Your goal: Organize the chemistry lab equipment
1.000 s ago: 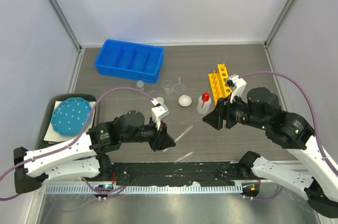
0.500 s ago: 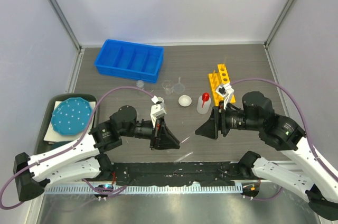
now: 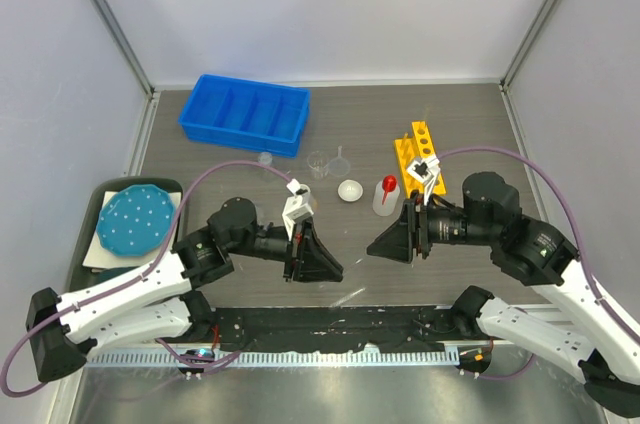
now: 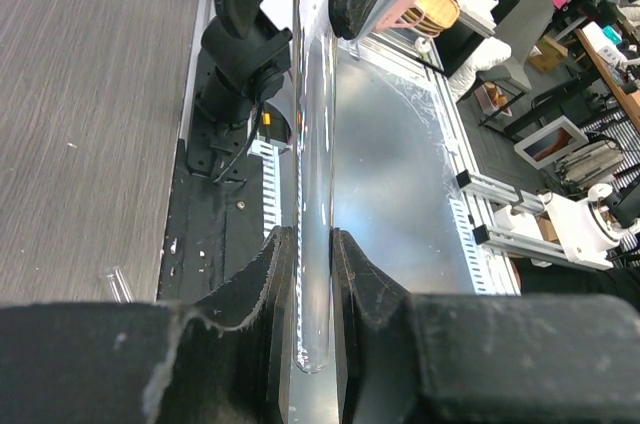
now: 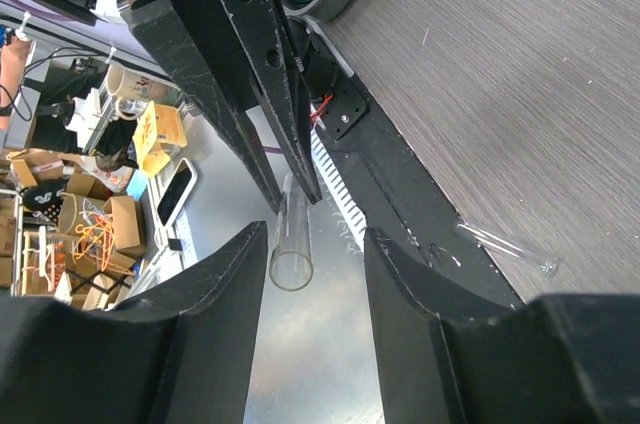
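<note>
My left gripper (image 4: 310, 244) is shut on a thin clear tube (image 4: 312, 194), held near its rounded end and lifted off the table. The tube's open end (image 5: 292, 266) points at my right gripper (image 5: 315, 239), which is open, with one finger on each side of it and clear gaps between. In the top view the two grippers, left (image 3: 335, 272) and right (image 3: 372, 247), face each other with a small gap between their tips over the table's near edge. A second tube (image 3: 348, 294) lies flat below them. The yellow rack (image 3: 418, 152) stands at the back right, beside the red-capped bottle (image 3: 385, 194).
A white dish (image 3: 349, 190), a funnel (image 3: 340, 160), a beaker (image 3: 318, 164) and a small vial (image 3: 265, 158) stand mid-table. A blue divided bin (image 3: 244, 114) sits at the back left. A teal dotted plate (image 3: 135, 219) rests on a tray at the left.
The left arm rose a little and turned with the tube. The right gripper came left and toward the table's near edge until its jaws straddle the tube's open end, and they have narrowed a little.
</note>
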### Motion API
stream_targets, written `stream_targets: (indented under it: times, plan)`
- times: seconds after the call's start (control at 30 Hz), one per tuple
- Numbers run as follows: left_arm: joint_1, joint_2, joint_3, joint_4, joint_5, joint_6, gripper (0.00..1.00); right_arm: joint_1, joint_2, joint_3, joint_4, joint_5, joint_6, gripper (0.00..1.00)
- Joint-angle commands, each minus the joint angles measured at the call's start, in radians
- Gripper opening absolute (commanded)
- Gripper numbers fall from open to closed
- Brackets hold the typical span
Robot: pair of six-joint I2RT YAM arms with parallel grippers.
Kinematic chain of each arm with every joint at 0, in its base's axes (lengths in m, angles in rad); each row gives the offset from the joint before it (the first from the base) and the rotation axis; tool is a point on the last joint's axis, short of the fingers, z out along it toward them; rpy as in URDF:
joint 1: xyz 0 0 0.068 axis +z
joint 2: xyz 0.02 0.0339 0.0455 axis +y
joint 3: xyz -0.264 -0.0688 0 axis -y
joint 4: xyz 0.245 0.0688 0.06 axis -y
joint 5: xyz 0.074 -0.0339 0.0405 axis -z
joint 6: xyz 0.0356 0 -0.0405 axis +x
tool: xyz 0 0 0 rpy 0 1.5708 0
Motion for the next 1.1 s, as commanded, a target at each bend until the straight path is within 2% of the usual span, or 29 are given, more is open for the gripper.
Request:
stream_targets:
  times: [0.0, 0.67, 0.87, 0.97, 1.07]
  plan:
    - [0.015, 0.001, 0.0, 0.061, 0.034, -0.003, 0.15, 0.005, -0.021, -0.001, 0.057, -0.034, 0.029, 0.48]
    - [0.05, 0.036, -0.001, 0.096, 0.054, -0.013, 0.13, 0.005, -0.027, -0.03, 0.114, -0.062, 0.063, 0.4]
    - [0.058, 0.042, 0.0, 0.099, 0.059, -0.016, 0.12, 0.005, -0.024, -0.029, 0.123, -0.062, 0.066, 0.32]
    - [0.059, 0.04, -0.002, 0.092, 0.054, -0.016, 0.18, 0.006, -0.018, -0.021, 0.115, -0.054, 0.055, 0.24]
    - [0.061, 0.039, -0.008, 0.087, 0.048, -0.021, 0.34, 0.005, -0.011, -0.018, 0.112, -0.05, 0.049, 0.23]
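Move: Between the two grippers hangs the held test tube, its bottom end in the left fingers and its mouth close in front of the open right ones; its middle is about 3 cm left, 2 cm back and 2 cm below the right hand, and some 3 cm right, 2 cm ahead and 2 cm above the left. From the right hand, the squeeze bottle stands roughly 15 cm ahead, 4 cm right and 22 cm lower; a loose glass tube lies about 4 cm back, 3 cm left, 28 cm down. Closing from about half to a quarter open, the right fingers pinch the tube's mouth end, their hand shifting only about 1 cm at most, up and slightly back, then easing down a little. The left hand carries the tube forward about 1 cm, into line between those fingers, holds it there, and at the very end its own fingers begin to loosen. ##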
